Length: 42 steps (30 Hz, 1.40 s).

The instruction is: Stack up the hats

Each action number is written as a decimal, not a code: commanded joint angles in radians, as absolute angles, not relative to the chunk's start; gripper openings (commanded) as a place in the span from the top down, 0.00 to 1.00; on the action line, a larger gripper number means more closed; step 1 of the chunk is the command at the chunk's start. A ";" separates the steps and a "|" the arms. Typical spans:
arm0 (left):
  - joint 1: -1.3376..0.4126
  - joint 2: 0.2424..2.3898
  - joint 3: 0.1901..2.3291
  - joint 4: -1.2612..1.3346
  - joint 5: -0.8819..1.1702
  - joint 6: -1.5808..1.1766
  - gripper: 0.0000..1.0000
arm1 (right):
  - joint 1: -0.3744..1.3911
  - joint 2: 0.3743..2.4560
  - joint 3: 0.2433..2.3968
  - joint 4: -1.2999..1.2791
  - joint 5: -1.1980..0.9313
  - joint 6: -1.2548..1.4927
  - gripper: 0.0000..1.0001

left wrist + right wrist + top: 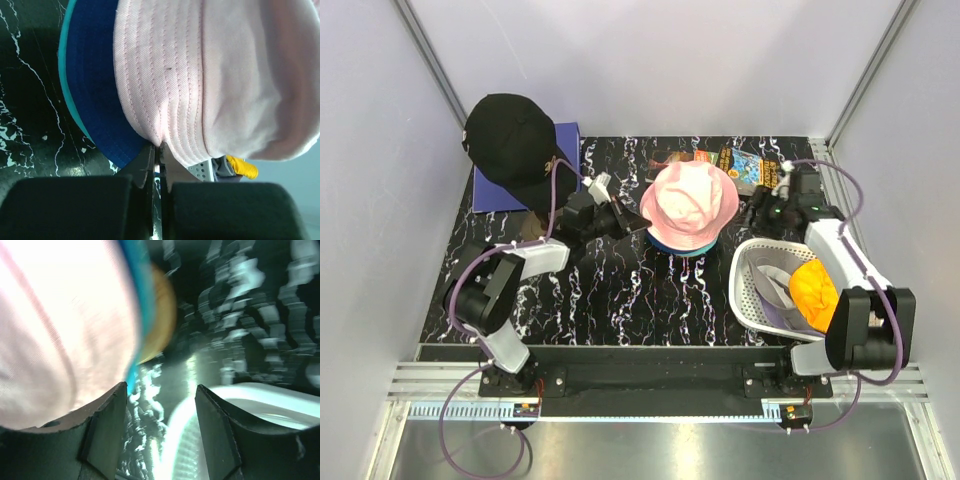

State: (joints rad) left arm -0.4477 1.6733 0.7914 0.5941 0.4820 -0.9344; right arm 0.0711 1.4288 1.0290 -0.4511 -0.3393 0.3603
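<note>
A pink hat (688, 205) tops a stack in the middle of the table, over a blue hat (95, 90) and a teal hat (67, 75). My left gripper (638, 222) is at the stack's left side. In the left wrist view its jaws (157, 150) are shut on the puckered edge of the pink hat (225, 75) brim. My right gripper (757, 212) stands open just right of the stack, nothing between its fingers (160, 390); the pink hat (50, 340) fills the left of its blurred view. An orange hat (813, 290) and a lavender hat (775, 290) lie in the basket. A black cap (510, 135) sits at the back left.
The white perforated basket (750, 290) stands at the right, close under the right arm. The black cap rests on a stand over a purple mat (495, 190). Snack packets (738, 160) lie at the back. Grey walls close in on both sides.
</note>
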 commanded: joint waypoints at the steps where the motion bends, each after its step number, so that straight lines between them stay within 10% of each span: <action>1: -0.428 1.695 0.886 0.547 0.480 -0.887 1.00 | -0.063 1.361 1.046 -0.462 -0.445 0.255 0.35; 30: -0.423 1.832 1.226 0.081 0.397 -0.678 1.00 | -0.112 1.641 1.172 0.086 -0.946 0.405 0.46; 37: -0.423 1.838 1.235 0.081 0.402 -0.678 1.00 | -0.112 1.703 1.196 0.043 -0.963 0.400 0.63; 42: -0.423 1.845 1.233 0.078 0.402 -0.678 1.00 | -0.109 1.721 1.201 0.025 -0.950 0.402 1.00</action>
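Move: The pink hat's middle lies about 13 cm to the right hand's left and 3 cm ahead, a few centimetres above it. From the right hand the white basket is some 16 cm right, 13 cm back and 12 cm lower, and the books roughly 20 cm straight ahead on the table. The left hand, already shut on the brim, has the hat's middle about 11 cm right and 4 cm ahead, with the navy hat beneath it some 9 cm right and 3 cm ahead. The left hand keeps its pinch on the pink brim and draws it forward about 5 cm, rolling some 15 degrees with its left side rising and ending 2 cm lower. The open right hand first swings about 5 cm right, clear of the hat, then comes back left while going forward and up to the right edge, about 8 cm farther forward and 5 cm higher in all, its wrist rolling left side up, tipping its fingers up and turning counter-clockwise, before it closes most of the way and pinches the brim. ##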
